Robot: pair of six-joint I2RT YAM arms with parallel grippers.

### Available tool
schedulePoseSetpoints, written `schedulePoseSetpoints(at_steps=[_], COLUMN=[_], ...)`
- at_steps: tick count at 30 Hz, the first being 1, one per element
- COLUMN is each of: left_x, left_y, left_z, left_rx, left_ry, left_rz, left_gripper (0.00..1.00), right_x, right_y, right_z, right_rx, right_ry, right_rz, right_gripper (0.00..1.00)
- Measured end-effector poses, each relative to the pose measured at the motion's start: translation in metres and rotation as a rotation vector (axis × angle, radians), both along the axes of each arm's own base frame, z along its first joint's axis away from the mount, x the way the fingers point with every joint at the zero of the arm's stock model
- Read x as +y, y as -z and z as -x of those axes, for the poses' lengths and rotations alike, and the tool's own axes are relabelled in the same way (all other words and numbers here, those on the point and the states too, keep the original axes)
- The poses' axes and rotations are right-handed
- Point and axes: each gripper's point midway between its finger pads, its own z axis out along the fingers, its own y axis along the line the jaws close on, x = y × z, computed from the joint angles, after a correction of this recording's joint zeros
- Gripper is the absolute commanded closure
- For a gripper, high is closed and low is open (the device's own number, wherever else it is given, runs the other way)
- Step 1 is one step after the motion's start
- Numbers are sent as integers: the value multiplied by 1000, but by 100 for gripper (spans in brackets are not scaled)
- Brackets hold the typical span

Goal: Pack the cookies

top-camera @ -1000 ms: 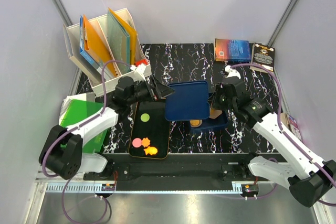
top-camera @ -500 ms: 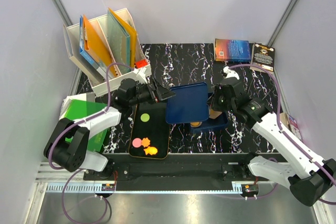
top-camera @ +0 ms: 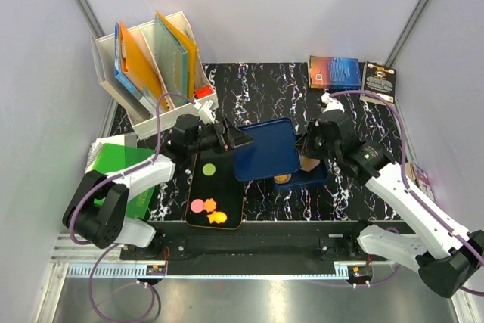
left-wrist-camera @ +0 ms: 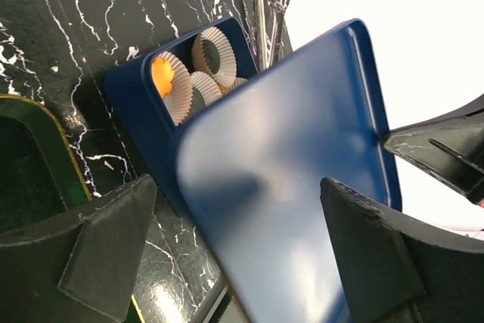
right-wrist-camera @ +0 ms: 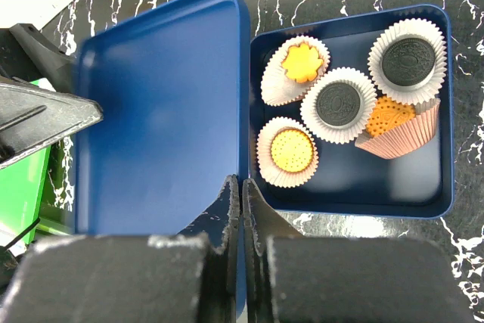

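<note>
The blue tin [right-wrist-camera: 348, 187] holds cookies in paper liners: an orange flower one [right-wrist-camera: 302, 62], two dark ones [right-wrist-camera: 338, 104], a yellow round one [right-wrist-camera: 292, 149]. Its blue lid [top-camera: 265, 149] hangs tilted left of the tin and partly over it. My right gripper [right-wrist-camera: 242, 183] is shut on the lid's near right edge. My left gripper [left-wrist-camera: 238, 255] is open, one finger either side of the lid's [left-wrist-camera: 287, 156] left end, not pressing it. On the black tray [top-camera: 227, 187] lie a green cookie [top-camera: 209, 169], a pink one [top-camera: 197, 205] and two orange ones [top-camera: 217, 217].
A white file rack [top-camera: 155, 73] with folders stands at the back left. A green folder [top-camera: 117, 168] lies left of the tray. Two books [top-camera: 352, 73] lie at the back right. Grey walls close in both sides.
The lid is still almost where it was, held by the right gripper. My left gripper has come down a little so its open fingers straddle the lid's end.
</note>
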Motion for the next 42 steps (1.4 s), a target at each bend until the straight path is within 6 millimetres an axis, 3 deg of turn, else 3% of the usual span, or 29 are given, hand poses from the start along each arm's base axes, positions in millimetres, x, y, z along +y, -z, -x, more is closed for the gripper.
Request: schedulePoseSetpoints(at_steps=[3, 5, 13, 14, 16, 19, 21, 25, 29, 32, 36, 39, 42], left_x=[0, -2, -10, -10, -12, -12, -12, -12, -8, -4, 4, 14, 17], left_y=[1, -6, -35, -38, -48, -53, -52, -50, -46, -58, -99, -128, -144], left_z=[0, -1, 7, 8, 9, 11, 12, 13, 19, 14, -7, -25, -25], left_rx=[4, -10, -67, -73, -95, -112, -106, -109, -102, -144, -286, -406, -536], left_ry=[0, 2, 56, 62, 77, 91, 90, 98, 105, 87, 11, -110, -204], left_rz=[-2, 23, 150, 164, 194, 212, 212, 203, 147, 78, -36, -183, -359], left_gripper=[14, 34, 79, 90, 99, 100, 100, 100, 100, 100, 100, 100, 100], right_x=[1, 2, 8, 8, 7, 7, 7, 7, 4, -2, -13, -15, -10], right_y=[0, -1, -4, -2, 3, 8, 8, 5, -13, -39, -74, -76, -67], right_z=[1, 1, 0, 0, 1, 2, 2, 2, 3, 5, 10, 10, 5], right_rx=[2, 1, -6, -2, 12, 25, 24, 18, -24, -86, -176, -179, -143], right_ry=[-6, -8, -25, -26, -27, -27, -28, -24, -20, -1, 32, 48, 53], right_rz=[-4, -7, -33, -30, -20, -11, -12, -22, -39, -65, -110, -118, -109], right_gripper=[100, 100, 100, 100, 100, 100, 93, 41, 22, 21, 21, 21, 21])
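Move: The blue lid, held raised by the right fingers, has its middle about 9 cm right of the open left hand, 4 cm back and 2 cm lower; from the right hand it is about 12 cm left, 2 cm back, 3 cm below. From the left hand, the cookie box is some 20 cm right, 2 cm back, 13 cm below, and the black tray 7 cm left, 8 cm back, 15 cm below. Left hand pinches the lid's left side, then rises some 14 cm; right hand lets go and rises about 7. ##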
